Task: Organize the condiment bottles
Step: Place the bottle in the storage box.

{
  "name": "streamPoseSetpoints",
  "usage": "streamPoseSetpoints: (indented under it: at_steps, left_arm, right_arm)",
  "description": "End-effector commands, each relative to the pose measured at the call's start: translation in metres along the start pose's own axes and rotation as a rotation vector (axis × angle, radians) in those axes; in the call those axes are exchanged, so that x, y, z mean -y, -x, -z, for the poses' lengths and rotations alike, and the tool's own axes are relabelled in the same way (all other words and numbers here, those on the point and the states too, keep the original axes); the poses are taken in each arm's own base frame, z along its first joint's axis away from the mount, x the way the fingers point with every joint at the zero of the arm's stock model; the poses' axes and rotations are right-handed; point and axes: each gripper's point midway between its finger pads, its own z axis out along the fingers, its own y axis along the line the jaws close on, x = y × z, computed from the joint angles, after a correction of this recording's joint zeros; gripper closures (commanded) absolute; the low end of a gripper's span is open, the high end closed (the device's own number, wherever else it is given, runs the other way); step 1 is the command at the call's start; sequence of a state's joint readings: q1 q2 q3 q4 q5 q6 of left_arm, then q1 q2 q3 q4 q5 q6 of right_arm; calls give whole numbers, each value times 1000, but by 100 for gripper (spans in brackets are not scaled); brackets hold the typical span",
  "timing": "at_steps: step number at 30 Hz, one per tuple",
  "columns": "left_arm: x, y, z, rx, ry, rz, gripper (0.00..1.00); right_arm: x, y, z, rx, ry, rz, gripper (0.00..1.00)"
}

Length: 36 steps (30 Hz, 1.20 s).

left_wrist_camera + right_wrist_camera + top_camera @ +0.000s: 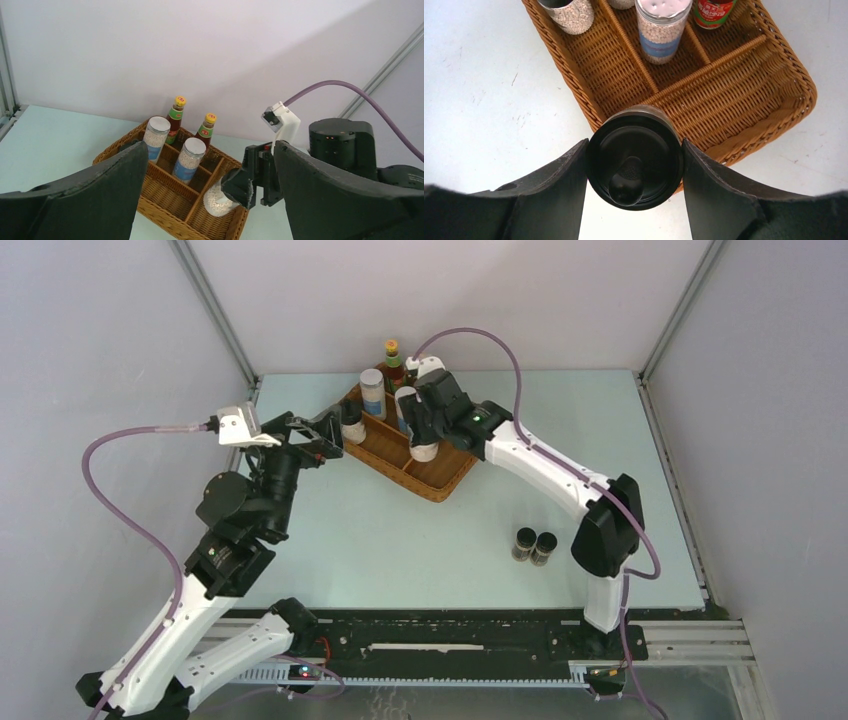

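Observation:
A black-capped beige shaker (634, 160) hangs tilted over the end compartment of the wicker tray (440, 490), with my right gripper (634, 167) shut on its cap; the top view shows that shaker (425, 445) under the right gripper (424, 425). A second shaker (352, 423) stands in the tray's left compartment, well below my open left gripper (335, 437). Two blue-labelled jars (156, 135) (189, 159) and two red-brown sauce bottles (176, 116) (206, 129) stand in the tray's far compartments. Two tiny dark vials (533, 545) sit on the table to the right. Nothing lies between the left gripper's fingers (90, 195).
The tray (165, 220) lies diagonally at the back middle of the pale table. The right arm (560, 480) reaches across from the right, close above the tray. Grey walls and metal posts (215, 310) close in the back and sides.

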<state>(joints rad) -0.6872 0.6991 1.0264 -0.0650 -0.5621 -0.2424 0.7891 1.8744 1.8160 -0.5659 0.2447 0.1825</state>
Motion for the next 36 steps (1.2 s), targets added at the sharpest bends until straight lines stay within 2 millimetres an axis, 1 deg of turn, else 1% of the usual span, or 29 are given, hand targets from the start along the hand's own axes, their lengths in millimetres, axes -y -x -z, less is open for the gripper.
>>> streamPoseSetpoints:
  at_steps: [1, 8, 12, 19, 26, 34, 36]
  left_arm:
    - [-5, -9, 1, -6, 11, -30, 0]
    - [-4, -11, 0, -8, 5, -31, 0]
    - [-4, -13, 0, -11, 7, -34, 0]
    - [-6, -11, 1, -4, 10, -34, 0]
    - [-7, -9, 3, 1, 11, -35, 0]
    - [-10, -8, 5, 16, 17, -36, 0]
    - [-11, -11, 5, 12, 17, -37, 0]
  right_arm:
    - [-19, 39, 4, 96, 51, 27, 100]
    - [-31, 40, -15, 100, 77, 53, 100]
    - [-37, 43, -23, 107, 91, 70, 100]
    - [-49, 49, -36, 117, 117, 109, 100]
    - [-56, 54, -48, 128, 132, 129, 100]
    - [-61, 54, -60, 136, 142, 152, 100]
    - [-61, 54, -62, 138, 140, 158, 100]
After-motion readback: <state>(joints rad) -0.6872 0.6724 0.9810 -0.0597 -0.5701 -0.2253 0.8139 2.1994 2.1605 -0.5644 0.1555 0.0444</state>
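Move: The right hand holds a black-capped bottle above the divider in the storage box. Its aim, the front-left compartment's free part, lies about 9 cm left, 5 cm ahead and 18 cm below. The near white-capped jar stands roughly 10 cm ahead and 4 cm left; the far one 16 ahead, 12 left; the standing black-capped jar 9 ahead, 17 left, all some 13 cm lower. From the left hand, that free part lies about 19 cm ahead, 4 right and 38 below. Leftward and somewhat forward, the right hand carries the black-capped bottle about 8 cm across the box, past the front of the near white-capped jar and towards the standing black-capped jar. It sinks some 3 cm in two stages, levelling off between them, and turns about 10 degrees counter-clockwise. The fingers keep their pinch on the cap. ##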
